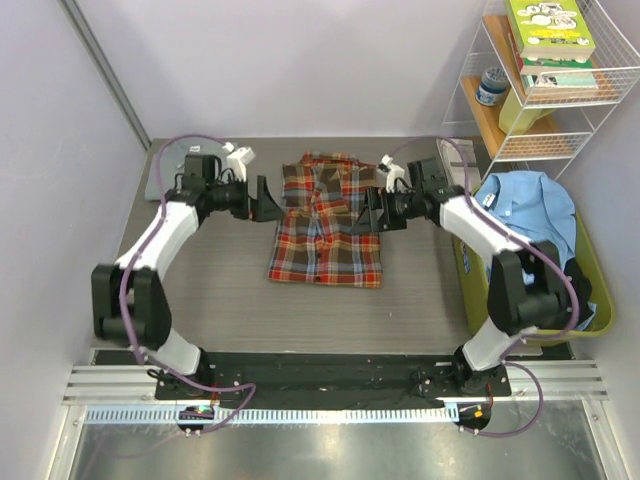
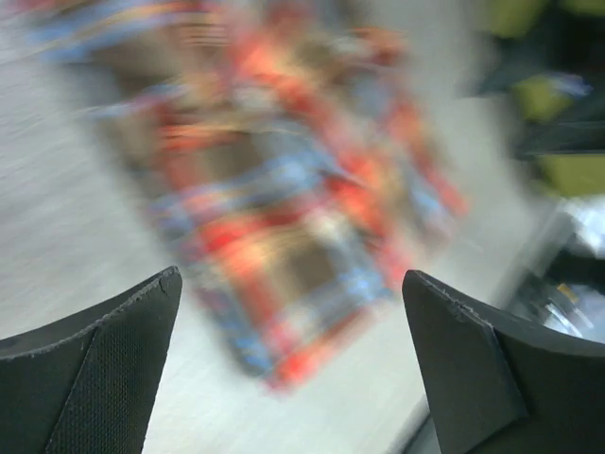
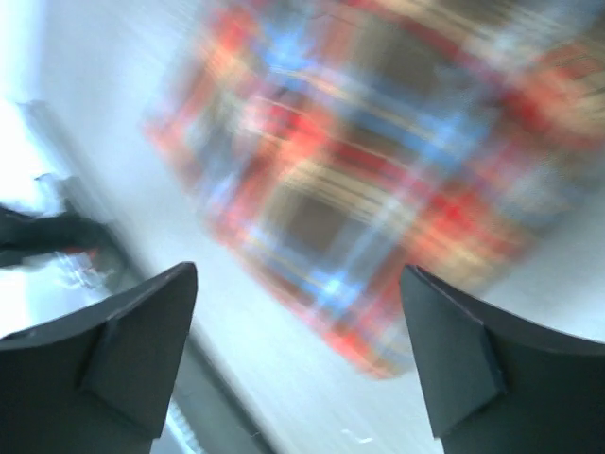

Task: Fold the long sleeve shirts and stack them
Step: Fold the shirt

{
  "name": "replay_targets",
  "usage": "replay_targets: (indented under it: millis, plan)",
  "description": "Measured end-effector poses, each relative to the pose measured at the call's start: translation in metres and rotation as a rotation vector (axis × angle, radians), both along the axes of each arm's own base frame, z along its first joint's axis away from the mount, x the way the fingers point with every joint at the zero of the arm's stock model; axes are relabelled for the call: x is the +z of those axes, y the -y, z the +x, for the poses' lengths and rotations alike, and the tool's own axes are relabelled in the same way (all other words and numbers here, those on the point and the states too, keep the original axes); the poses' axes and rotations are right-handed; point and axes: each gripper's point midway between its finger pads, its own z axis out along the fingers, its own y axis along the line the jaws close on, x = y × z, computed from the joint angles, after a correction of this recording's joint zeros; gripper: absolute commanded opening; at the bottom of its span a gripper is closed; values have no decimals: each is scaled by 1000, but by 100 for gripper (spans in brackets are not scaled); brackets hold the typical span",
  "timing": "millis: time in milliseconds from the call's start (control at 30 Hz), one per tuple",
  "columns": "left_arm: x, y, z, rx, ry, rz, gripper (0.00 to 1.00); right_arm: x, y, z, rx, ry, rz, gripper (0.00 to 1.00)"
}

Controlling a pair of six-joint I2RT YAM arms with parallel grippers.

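Observation:
The red-orange, brown and blue plaid shirt (image 1: 326,222) lies folded into a rectangle in the middle of the table, collar toward the back. My left gripper (image 1: 262,200) hovers at its upper left edge, open and holding nothing. At the shirt's upper right edge my right gripper (image 1: 369,212) is likewise open and empty. Both wrist views are motion-blurred: the plaid shirt (image 2: 284,189) shows beyond the spread left gripper (image 2: 291,279), and the plaid shirt (image 3: 378,180) beyond the spread right gripper (image 3: 297,274). A pale blue-grey shirt (image 1: 528,208) lies crumpled over the green bin (image 1: 592,290) at the right.
A white wire shelf (image 1: 500,120) with books and a jar stands at the back right. A flat grey piece (image 1: 172,160) lies at the table's back left corner. The grey wall panels close in on both sides of the table.

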Motion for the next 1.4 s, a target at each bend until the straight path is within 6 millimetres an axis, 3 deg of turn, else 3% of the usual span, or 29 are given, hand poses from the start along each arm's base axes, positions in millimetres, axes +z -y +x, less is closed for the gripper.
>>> replay_targets:
  millis: [67,133,267,333,433,533,600,767,967,1100,1233,1333,1400]
  plan:
    - [23,23,-37,-89,33,-78,100,18,-18,-27,-6,0,131,95]
    - [22,53,-79,-197,-14,-156,100,31,-42,-54,37,-19,235,94]
    - [-20,98,-140,-327,-237,-246,100,30,-81,-80,125,-95,352,91]
    - [-41,108,-152,-334,-339,-260,100,17,-94,-88,144,-161,388,90]
    - [-65,112,-147,-303,-430,-269,100,-18,-97,-92,116,-268,403,88]
    - [-92,107,-132,-239,-502,-276,100,-63,-80,-96,55,-391,383,87]
    - [-107,100,-127,-203,-557,-292,100,-75,-71,-102,59,-465,402,86]
    - [-107,89,-125,-208,-626,-396,100,-78,-55,-100,96,-509,457,86]
    - [-103,78,-137,-183,-612,-392,100,-76,-37,-103,147,-503,405,84]
    - [-84,71,-135,-165,-536,-352,100,-61,-21,-93,158,-456,333,83]
    - [-47,81,-100,-185,-377,-325,100,-29,-21,-55,184,-312,308,71]
    - [-28,94,-49,-176,-264,-305,100,-10,-29,-17,194,-215,315,59]
    - [-29,99,-19,-147,-237,-291,100,-10,-35,9,188,-174,316,55]
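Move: The plaid shirt's near folded edge, taken at its middle, lies about 12 cm back, 13 cm to the right and 13 cm below the left hand; from the right hand it is some 9 cm back, 9 cm to the left and 10 cm down. The shirt's collar end is about 20 cm ahead and 13 cm right of the left hand, and 23 cm ahead and 9 cm left of the right. The folded grey shirt lies roughly 19 cm ahead and 19 cm left of the left hand. Towards the middle of the plaid shirt's near edge both open hands sweep back and inward, rise briefly, then sink low there, fingers tipping some 30 degrees further down. Low down they spread apart by a few centimetres each, then lift and swing forward about 10 cm over the shirt body, untipping partway; the right fingers narrow part-way, the left stay wide open. ##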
